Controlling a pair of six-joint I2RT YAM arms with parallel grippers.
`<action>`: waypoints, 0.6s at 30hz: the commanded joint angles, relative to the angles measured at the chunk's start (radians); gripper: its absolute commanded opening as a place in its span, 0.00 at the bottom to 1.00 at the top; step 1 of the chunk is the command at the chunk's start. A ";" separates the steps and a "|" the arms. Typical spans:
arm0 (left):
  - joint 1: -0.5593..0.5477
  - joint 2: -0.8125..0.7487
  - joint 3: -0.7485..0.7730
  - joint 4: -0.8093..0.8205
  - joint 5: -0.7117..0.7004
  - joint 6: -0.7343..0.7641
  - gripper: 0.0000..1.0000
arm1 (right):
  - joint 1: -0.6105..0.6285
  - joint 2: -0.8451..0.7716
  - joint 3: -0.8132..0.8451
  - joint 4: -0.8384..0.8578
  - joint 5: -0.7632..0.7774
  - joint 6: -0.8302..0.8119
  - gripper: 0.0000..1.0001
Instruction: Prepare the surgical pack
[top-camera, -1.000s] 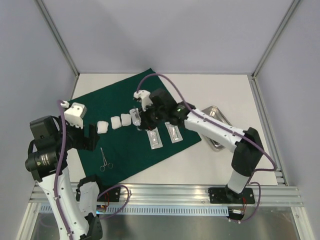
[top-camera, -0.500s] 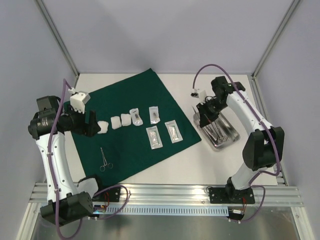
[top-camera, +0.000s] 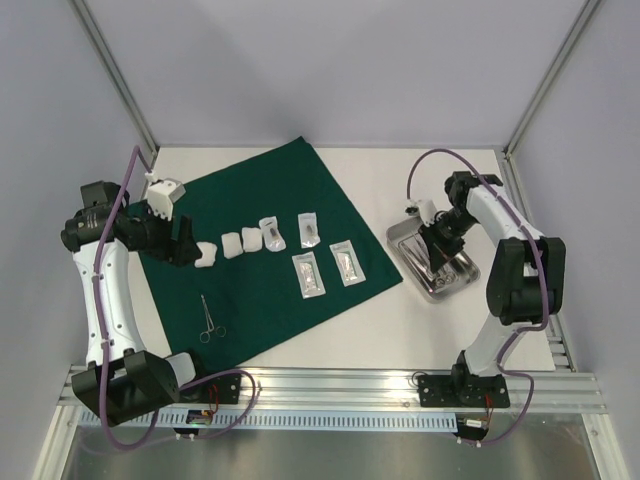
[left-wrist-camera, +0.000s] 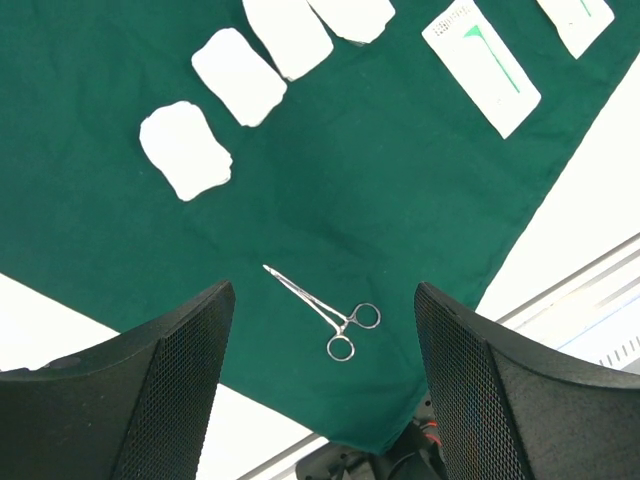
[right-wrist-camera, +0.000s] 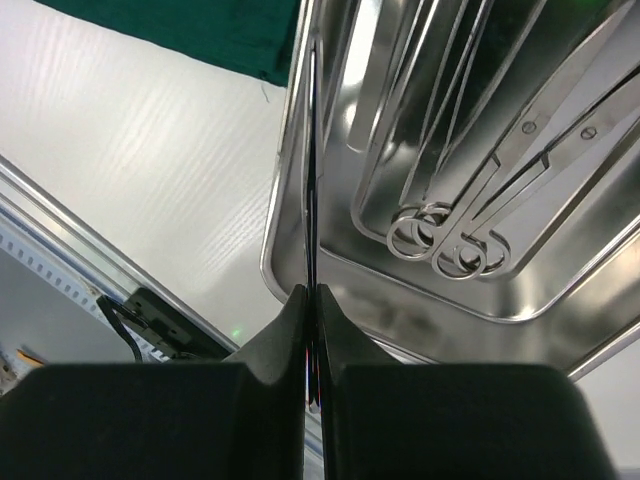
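The dark green cloth (top-camera: 250, 200) lies flat on the left half of the table. On it sit a row of white gauze pads (top-camera: 230, 245), several clear pouches (top-camera: 308, 272) and steel forceps (top-camera: 210, 320). My left gripper (top-camera: 185, 245) hovers open over the cloth's left edge. In the left wrist view the forceps (left-wrist-camera: 320, 310) show far below the left gripper (left-wrist-camera: 322, 290), with gauze pads (left-wrist-camera: 185, 150) beyond. My right gripper (top-camera: 437, 245) is over the steel tray (top-camera: 460, 285), shut (right-wrist-camera: 311, 290) on a thin flat thing seen edge-on, seemingly steel tweezers.
Several ring-handled instruments (right-wrist-camera: 450, 240) lie inside the tray (right-wrist-camera: 400, 300). Bare white table (right-wrist-camera: 150, 150) separates the tray from the cloth's corner (right-wrist-camera: 230, 40). Aluminium frame rails (top-camera: 330, 385) run along the near edge, with grey walls close on both sides.
My right arm has swung from the middle of the cloth over to the tray and lowered there. The left arm has lowered slightly, its jaws narrowing a little.
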 joint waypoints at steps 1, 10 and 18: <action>0.001 -0.002 0.029 0.007 0.039 0.042 0.81 | -0.030 0.010 -0.021 0.048 0.081 -0.033 0.01; 0.001 0.006 0.038 0.001 0.030 0.037 0.81 | -0.068 0.088 -0.005 0.077 0.114 -0.009 0.00; 0.003 0.010 0.029 0.012 0.022 0.034 0.81 | -0.068 0.107 -0.019 0.109 0.138 0.008 0.01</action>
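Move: The steel tray is right beneath my right hand, which already holds the long slim instrument: its middle is about 1 cm ahead, 1 cm left and 9 cm down. In it, the forceps bundle lies about 1 cm ahead and 3 cm left, the scissor rings some 4 cm back and 3 cm right. The cloth's corner is about 5 cm back, 10 cm left. From my idle left hand, the tray is some 65 cm right, 3 cm ahead, 22 cm below. With the instrument still pinched in my shut fingers, I finish the swing with my right hand: about 4 cm to the right across the tray, sinking at the same time, then almost straight down towards its floor, some 4 cm lower in all. The wrist tips only about 5 degrees, bringing the fingers nearer to upright, and I ease off at the end without letting go. ##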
